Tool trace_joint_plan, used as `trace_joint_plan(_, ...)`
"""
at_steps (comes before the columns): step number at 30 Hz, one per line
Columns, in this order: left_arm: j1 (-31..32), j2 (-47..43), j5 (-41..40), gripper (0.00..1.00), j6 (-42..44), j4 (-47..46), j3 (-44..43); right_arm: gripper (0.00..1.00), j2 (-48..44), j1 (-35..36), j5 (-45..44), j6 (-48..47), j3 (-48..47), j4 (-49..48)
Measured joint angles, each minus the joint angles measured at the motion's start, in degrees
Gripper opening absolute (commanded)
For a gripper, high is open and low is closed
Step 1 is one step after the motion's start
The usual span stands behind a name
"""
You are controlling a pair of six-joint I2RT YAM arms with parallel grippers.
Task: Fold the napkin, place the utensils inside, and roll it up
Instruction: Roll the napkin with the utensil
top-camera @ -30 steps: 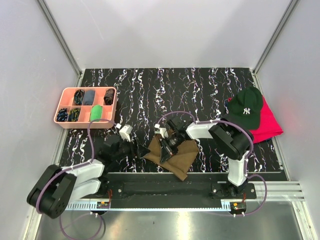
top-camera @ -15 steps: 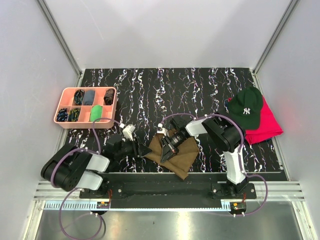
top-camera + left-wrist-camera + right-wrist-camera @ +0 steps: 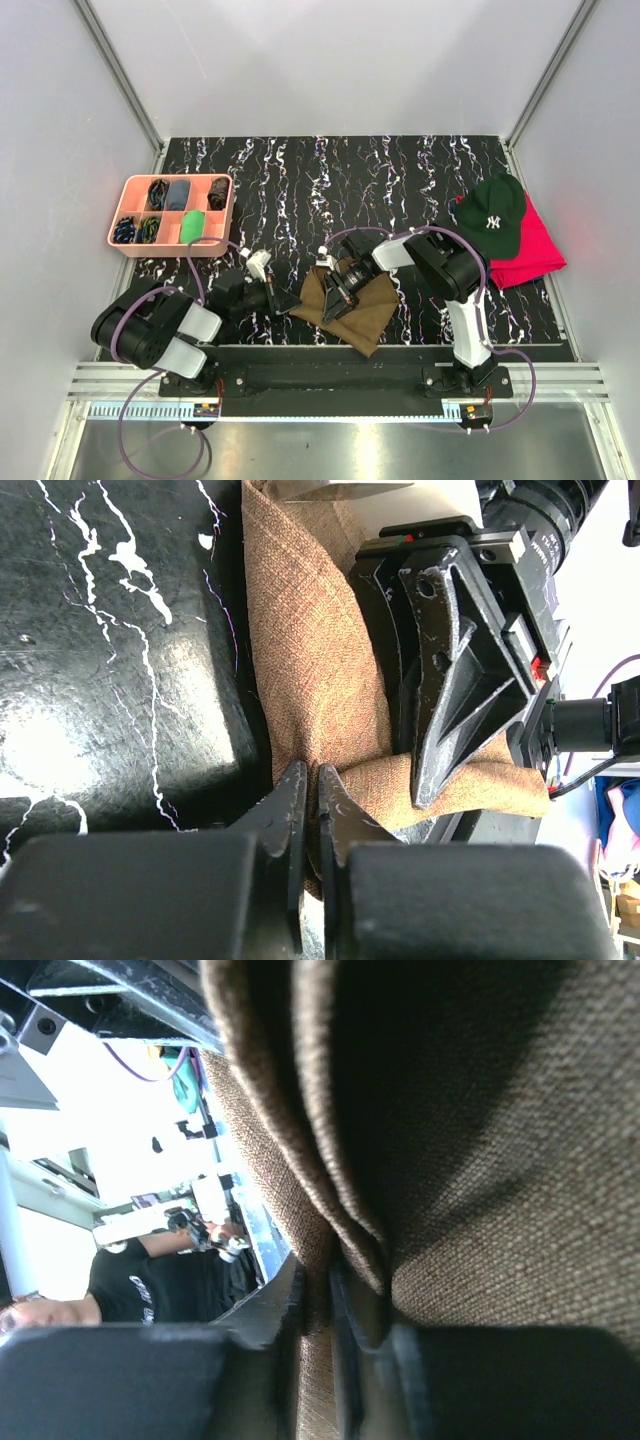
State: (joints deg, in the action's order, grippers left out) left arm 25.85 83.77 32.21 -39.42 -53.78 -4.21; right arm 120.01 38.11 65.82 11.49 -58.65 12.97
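The olive-brown napkin point(image 3: 365, 312) lies bunched near the table's front edge, between the two arms. My left gripper point(image 3: 291, 300) is at its left edge. In the left wrist view the gripper point(image 3: 311, 780) is shut on a fold of the napkin point(image 3: 310, 650). My right gripper point(image 3: 336, 297) sits on the napkin's middle, tilted down to the left. In the right wrist view this gripper point(image 3: 318, 1295) is shut on a hanging layer of the napkin point(image 3: 500, 1190), which fills the right half of the frame. The utensils are hidden or out of view.
A pink compartment tray point(image 3: 231, 215) with small dark items stands at the left. A dark green cap point(image 3: 490, 222) rests on a red cloth point(image 3: 540, 255) at the right. Grey walls close in both sides and the back.
My left gripper has moved right to the napkin's left edge and shut on it. The right gripper has barely moved, still holding the cloth.
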Motion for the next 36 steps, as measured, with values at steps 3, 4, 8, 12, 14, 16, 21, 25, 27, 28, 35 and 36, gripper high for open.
trace_joint_plan(3,0.0,-0.02,0.02,0.0,0.28,1.55,-0.74,0.38,-1.11,-0.02,-0.98,1.07,0.0,0.42)
trace_joint_plan(4,0.0,-0.04,0.0,0.0,0.42,1.92,-0.92,0.41,-1.88,-0.04,-1.79,1.49,0.0,0.59)
trace_joint_plan(8,0.0,-0.59,-0.02,0.0,1.05,5.09,-2.05,0.49,-5.99,-0.26,-6.62,2.58,0.0,0.66)
trace_joint_plan(12,0.02,-1.42,-0.02,0.0,2.01,8.44,-3.26,0.53,-11.13,-0.81,-10.99,3.48,0.0,0.66)
trace_joint_plan(14,0.02,-1.66,-0.04,0.0,2.38,9.77,-3.8,0.54,-14.14,-0.94,-13.49,3.78,0.0,0.63)
trace_joint_plan(16,0.02,-1.68,-0.02,0.0,2.69,10.97,-4.42,0.55,-17.16,-0.66,-16.81,3.72,0.0,0.79)
trace_joint_plan(21,0.02,-1.79,-0.07,0.0,3.76,14.56,-6.34,0.58,-26.16,5.25,-33.73,2.14,0.24,2.8)
trace_joint_plan(25,0.09,-1.99,-0.2,0.0,4.31,18.62,-8.37,0.59,-33.4,15.93,-50.34,0.92,2.14,2.97)
trace_joint_plan(27,0.09,-1.99,-0.24,0.0,4.46,20.87,-9.53,0.59,-34.82,20.92,-57.35,0.76,3.26,3.19)
trace_joint_plan(28,0.09,-1.99,-0.28,0.0,4.46,22.01,-10.08,0.59,-34.84,22.82,-60.0,0.76,3.63,3.3)
trace_joint_plan(35,0.09,-2.03,-0.46,0.0,4.57,27.65,-12.7,0.6,-29.18,30.53,-73.02,0.81,4.33,4.55)
trace_joint_plan(36,0.09,-2.03,-0.46,0.0,4.57,28.04,-12.83,0.6,-28.26,30.93,-74.01,0.76,4.33,4.7)
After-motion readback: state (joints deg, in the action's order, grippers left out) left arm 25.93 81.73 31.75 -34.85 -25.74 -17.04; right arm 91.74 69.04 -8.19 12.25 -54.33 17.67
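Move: Both hands are pinching the brown napkin. The right hand's fold lies right at its fingertips; the napkin's middle is about 3 cm ahead and 5 cm to the right, a centimetre lower. From this hand, the napkin's left corner, held in the left fingers, is roughly 4 cm ahead and 7 cm left. From the left hand, the right hand's fold lies some 4 cm back and 7 cm right. Right hand releases the napkin, arcs 9 cm up and forward, then back down, tipping downward; left keeps its pinch. ##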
